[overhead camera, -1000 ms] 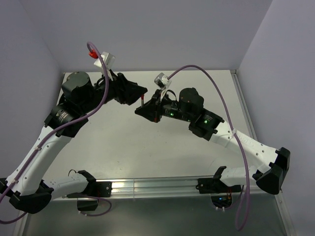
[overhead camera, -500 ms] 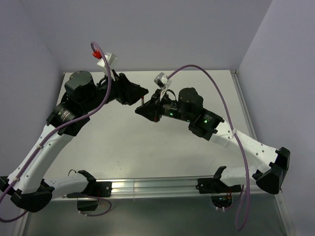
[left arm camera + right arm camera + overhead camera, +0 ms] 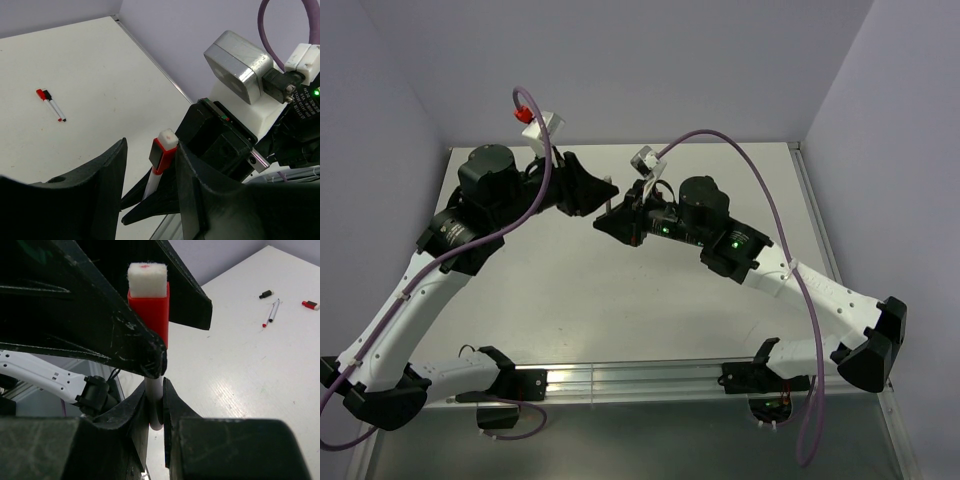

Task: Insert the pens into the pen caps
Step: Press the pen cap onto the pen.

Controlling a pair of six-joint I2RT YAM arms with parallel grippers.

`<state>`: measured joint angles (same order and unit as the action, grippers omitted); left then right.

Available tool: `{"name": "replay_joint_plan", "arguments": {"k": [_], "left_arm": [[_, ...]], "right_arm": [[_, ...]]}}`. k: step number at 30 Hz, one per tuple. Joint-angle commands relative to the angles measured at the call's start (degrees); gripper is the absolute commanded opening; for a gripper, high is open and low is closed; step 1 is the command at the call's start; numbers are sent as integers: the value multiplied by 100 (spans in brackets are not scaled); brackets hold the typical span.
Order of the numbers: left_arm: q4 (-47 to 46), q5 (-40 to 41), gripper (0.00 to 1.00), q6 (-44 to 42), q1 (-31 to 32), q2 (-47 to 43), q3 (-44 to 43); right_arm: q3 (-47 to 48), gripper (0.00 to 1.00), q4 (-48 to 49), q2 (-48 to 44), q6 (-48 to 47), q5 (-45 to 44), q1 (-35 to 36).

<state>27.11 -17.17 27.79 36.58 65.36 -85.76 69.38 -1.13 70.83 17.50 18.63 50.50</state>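
My right gripper [image 3: 156, 405] is shut on the white barrel of a pen [image 3: 154, 390] and holds it upright above the table. A red pen cap [image 3: 149, 310] with a white felt end sits on the pen's top. My left gripper [image 3: 150, 167] is open and straddles that cap [image 3: 162, 152]: one finger touches it, the other stands apart. In the top view the two grippers meet at mid-table [image 3: 610, 205]. On the table lie two other thin pens [image 3: 272, 312], a black cap [image 3: 266, 294] and a red cap [image 3: 310, 304].
Loose pens with a red and a black cap [image 3: 50, 102] lie together on the white table [image 3: 620, 300]. Purple cables [image 3: 760, 190] arc over both arms. Walls close the table at the back and sides.
My left gripper's jaws have narrowed around the capped end of the pen. The right gripper has kept its hold and barely shifted.
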Motion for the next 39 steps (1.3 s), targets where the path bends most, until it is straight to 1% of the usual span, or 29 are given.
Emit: {"name": "replay_joint_plan", "arguments": {"k": [1, 6, 7, 9, 12, 13, 15, 16, 17, 23, 25, 32, 36, 39], "left_arm": [[-22, 108, 46, -107, 25, -24, -231], [22, 188, 38, -151, 34, -15, -284], [31, 214, 33, -169, 42, -15, -293], [40, 223, 31, -186, 51, -6, -310], [66, 240, 21, -213, 51, -6, -328], [83, 249, 16, -230, 51, -6, -328], [92, 249, 11, -248, 60, -6, -319], [92, 249, 4, -257, 51, -6, -310], [127, 258, 0, -257, 60, -6, -301], [171, 346, 0, -362, 139, -15, -179], [233, 512, 0, -397, 270, -6, -126], [365, 1162, 0, -433, 772, -6, 234], [382, 1234, 0, -397, 816, 20, 515], [365, 1242, 0, -353, 860, 20, 700]], "right_arm": [[295, 0, 42, 28, -27, -53, 56], [304, 0, 25, 36, -27, -44, 56], [295, 0, 25, 36, -36, -44, 56], [295, 0, 25, 36, -36, -44, 56], [295, 0, 25, 36, -44, -44, 65], [304, 0, 16, 36, -36, -44, 65], [304, 0, 16, 19, -45, -44, 65], [304, 0, 25, 19, -36, -35, 65], [312, 0, 7, 10, -44, -35, 65], [356, 0, -19, -16, -36, -140, 65], [391, 0, -54, -16, -62, -289, 65], [988, 0, -362, -43, -308, -948, 48], [1366, 0, -310, 1, -343, -1037, -66], [1709, 0, -336, 168, -247, -854, -320]]}}
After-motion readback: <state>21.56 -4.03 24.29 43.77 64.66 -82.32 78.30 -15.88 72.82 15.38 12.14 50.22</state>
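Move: The red pen cap, already on the pen that the right hand holds upright, stands between the left hand's half-open fingertips: about 1 cm ahead, 1 cm right and 1 cm above that hand's point. From the right hand the cap is straight above, some 5 cm up. On the table about 40 cm lower, counted from the left hand, the capped pair lies roughly 30 cm ahead and 14 cm right, and the loose pens 35 cm ahead and 24 cm left. The left fingers close from half open and pinch the lower part of the red cap, that hand almost still, while the right hand keeps its grip on the pen and sinks about 1 cm. Then both shift together: the right hand some 1.5 cm forward and as far right, rising back and turning slightly clockwise, the left about 1 cm right and a little forward, turning slightly counter-clockwise. ##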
